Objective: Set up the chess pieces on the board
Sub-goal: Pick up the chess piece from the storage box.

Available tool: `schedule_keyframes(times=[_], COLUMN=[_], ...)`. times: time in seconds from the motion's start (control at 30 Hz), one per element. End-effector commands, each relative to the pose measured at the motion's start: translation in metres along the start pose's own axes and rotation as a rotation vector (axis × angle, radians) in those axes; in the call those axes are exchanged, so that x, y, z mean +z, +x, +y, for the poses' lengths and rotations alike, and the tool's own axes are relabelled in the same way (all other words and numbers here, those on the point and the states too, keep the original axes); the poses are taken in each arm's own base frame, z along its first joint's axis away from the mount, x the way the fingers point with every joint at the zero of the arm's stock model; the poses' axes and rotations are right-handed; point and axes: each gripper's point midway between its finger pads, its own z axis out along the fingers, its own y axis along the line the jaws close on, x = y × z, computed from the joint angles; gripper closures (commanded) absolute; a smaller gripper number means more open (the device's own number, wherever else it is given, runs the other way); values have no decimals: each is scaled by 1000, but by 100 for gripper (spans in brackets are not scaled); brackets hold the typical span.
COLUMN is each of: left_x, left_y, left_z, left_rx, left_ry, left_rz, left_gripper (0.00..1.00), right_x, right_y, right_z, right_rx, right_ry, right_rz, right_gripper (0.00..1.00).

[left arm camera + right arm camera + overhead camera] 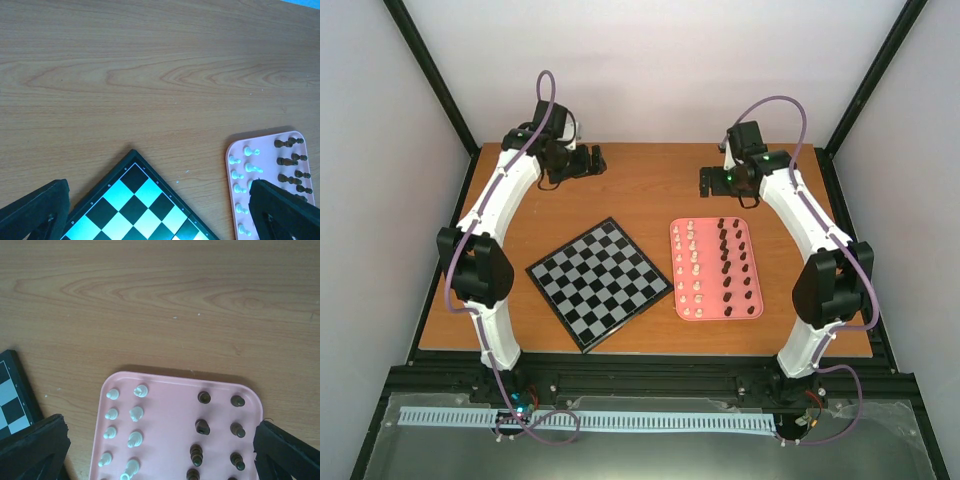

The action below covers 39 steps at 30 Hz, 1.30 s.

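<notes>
The board [600, 283] lies rotated like a diamond at mid-table, with no pieces on it. The chess pieces stand on a pink tray [715, 268] to its right: cream-white pieces [692, 265] in the left columns, dark brown pieces [732, 262] in the right columns. My left gripper [585, 160] hovers open and empty over bare table behind the board. In its wrist view [160, 220] the board's far corner [135, 200] lies between the fingers. My right gripper [708, 180] hovers open and empty behind the tray. In its wrist view [162, 455] the white pieces [136, 413] and dark pieces [202, 427] sit between its fingers.
Wooden table [650, 170] with bare wood behind the board and tray. Black frame posts and pale walls enclose the sides. The tray [240, 150] shows at the left wrist view's lower right; the board's corner [12, 390] shows at the right wrist view's left edge.
</notes>
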Motion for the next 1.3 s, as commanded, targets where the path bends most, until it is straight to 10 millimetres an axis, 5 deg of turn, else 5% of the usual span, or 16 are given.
schedule_keyframes(times=[0.0,0.5,0.87,1.27], left_x=[-7,0,8,16], left_y=[-6,5,31,32], left_z=[-5,6,19,22], left_rx=[30,33,27,32], left_ry=[10,-36,-66,-73], left_rz=[-3,40,102,120], left_gripper=[0,0,0,0], right_x=[-26,-9,51,76], right_y=[-23,-21,6,49], right_z=[1,-25,-32,-33], right_rx=[4,-33,-1,1], right_ry=[16,168,119,97], right_rz=[-98,-23,157,317], right_gripper=[0,1,38,54])
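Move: The dark piece at the far end of the inner dark column in the storage box lies about 18 cm below my right hand, some 3 cm to its right and 1 cm back. The next dark piece stands about 3 cm nearer me than it, the outer dark piece about 4 cm to its right, and the inner white piece some 7 cm to its left. From my left hand that dark piece is about 34 cm right, 4 cm back and 21 cm down. I ease my right hand up, right and a little forward, about 2 cm each, then sink it some 10 cm from that crest towards the far end of the storage box's dark pieces, drawing back slightly, tipping the fingers nearer vertical by about 15 degrees and closing them to half open, still empty. My left hand sinks about 5 cm and eases back 2 cm, fingers wide open, by the board's far corner. ##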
